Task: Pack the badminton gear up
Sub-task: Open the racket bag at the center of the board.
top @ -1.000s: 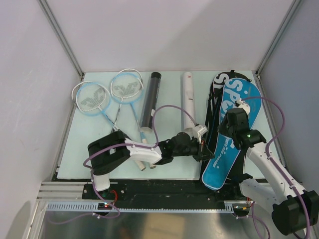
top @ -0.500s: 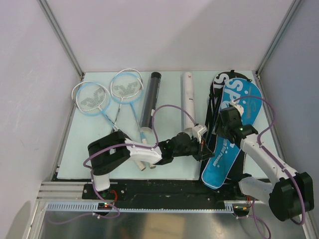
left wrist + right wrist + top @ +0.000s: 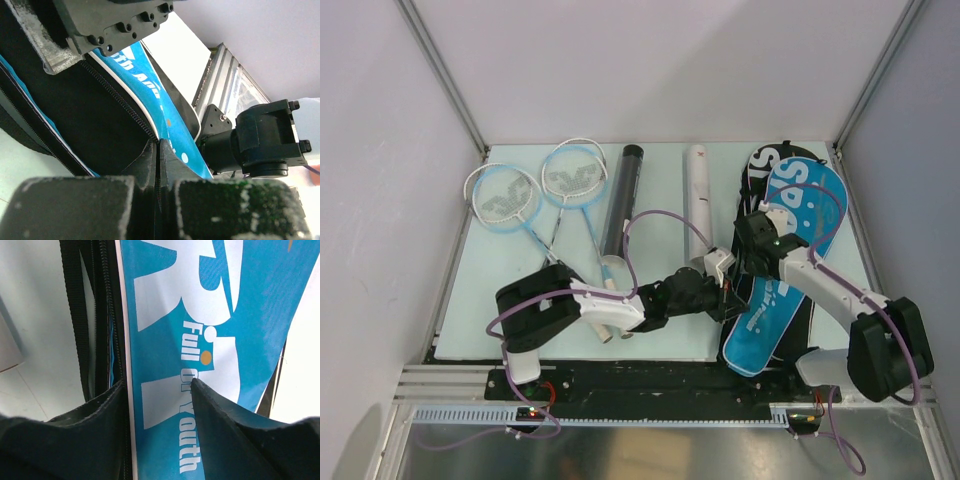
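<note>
Two rackets with pale-blue heads [image 3: 505,200] [image 3: 575,175] lie at the back left, their handles running under my left arm. A long black tube [image 3: 623,205] and a white tube [image 3: 697,195] lie side by side in the middle. The blue and black racket bag [image 3: 795,215] lies on the right. My left gripper [image 3: 728,300] is shut on the bag's zipper edge [image 3: 150,132], lifting it. My right gripper [image 3: 752,245] stands open over the blue flap [image 3: 210,300], one finger [image 3: 107,400] by the zipper, the other [image 3: 212,400] on the lettering.
The mat's front edge [image 3: 570,355] and the black rail lie just below my arms. Walls with metal frame posts [image 3: 445,75] close in the back and sides. The right arm's base motor [image 3: 265,140] shows beyond the bag.
My right gripper has opened and turned, moving down over the bag to its zipper side. The left gripper has kept its hold in place.
</note>
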You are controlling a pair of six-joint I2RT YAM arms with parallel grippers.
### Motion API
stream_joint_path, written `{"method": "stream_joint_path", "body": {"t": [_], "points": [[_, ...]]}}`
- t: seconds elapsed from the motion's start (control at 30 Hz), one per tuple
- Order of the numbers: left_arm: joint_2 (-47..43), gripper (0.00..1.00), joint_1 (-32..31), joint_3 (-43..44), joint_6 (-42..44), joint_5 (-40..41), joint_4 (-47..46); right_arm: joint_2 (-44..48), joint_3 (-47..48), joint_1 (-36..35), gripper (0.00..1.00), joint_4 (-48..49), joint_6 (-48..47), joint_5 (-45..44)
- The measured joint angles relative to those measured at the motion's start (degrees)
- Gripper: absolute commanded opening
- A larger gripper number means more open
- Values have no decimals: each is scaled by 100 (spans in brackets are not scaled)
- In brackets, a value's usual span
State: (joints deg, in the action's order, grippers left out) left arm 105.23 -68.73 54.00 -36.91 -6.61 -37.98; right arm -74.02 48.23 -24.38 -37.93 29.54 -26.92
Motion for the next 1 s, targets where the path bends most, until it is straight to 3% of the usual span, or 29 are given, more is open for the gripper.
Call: {"method": "stream_joint_path", "body": {"t": [0.1,0.2,0.27,0.47,0.63,0.83,1.0], "points": [[-31,0,-4,-17,33,85,0,-210,109,-81,36,-61,-4,-153],[-52,0,-4,-66,50,177,-2,-310,140,-131,9,-94,-13,-251],[-63,1,-4,-96,48,232,0,-345,142,-146,2,-101,-20,-271],[-116,26,-4,-136,44,348,-9,-219,142,-151,0,-70,-181,-282],[-413,47,-2,-267,48,472,24,402,122,-151,0,39,-730,-282],[-975,53,37,-291,35,745,428,1523,-155,-205,0,433,-1357,-234],[-1110,52,146,-291,-50,798,595,1681,-229,-420,0,717,-1705,-306]]}}
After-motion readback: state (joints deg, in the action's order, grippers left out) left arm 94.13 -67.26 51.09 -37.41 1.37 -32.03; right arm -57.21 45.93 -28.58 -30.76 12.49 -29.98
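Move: The left edge of the racket bag's blue cover runs between the right hand's open fingers, about 2 cm to the left of its hand point and 1 cm below. The white tube's middle stands roughly 17 cm ahead of that hand and 14 cm to its left, and the black tube's middle some 17 cm ahead and 36 cm to its left. The left hand is already shut on the bag's zip edge, right at its fingertips; the right hand's bit of edge lies about 12 cm ahead of it, 1 cm to its right and 3 cm lower. The right hand settles barely half a centimetre while its fingers shut on the left edge of the blue cover, then draws that pinched edge up about 8 cm, tipping the fingers more forward and turning some 15 degrees counter-clockwise. As the lift begins the left hand opens its fingers to about half, lets go of the zip edge and backs away, rising about 5 cm while going left and somewhat forward. ##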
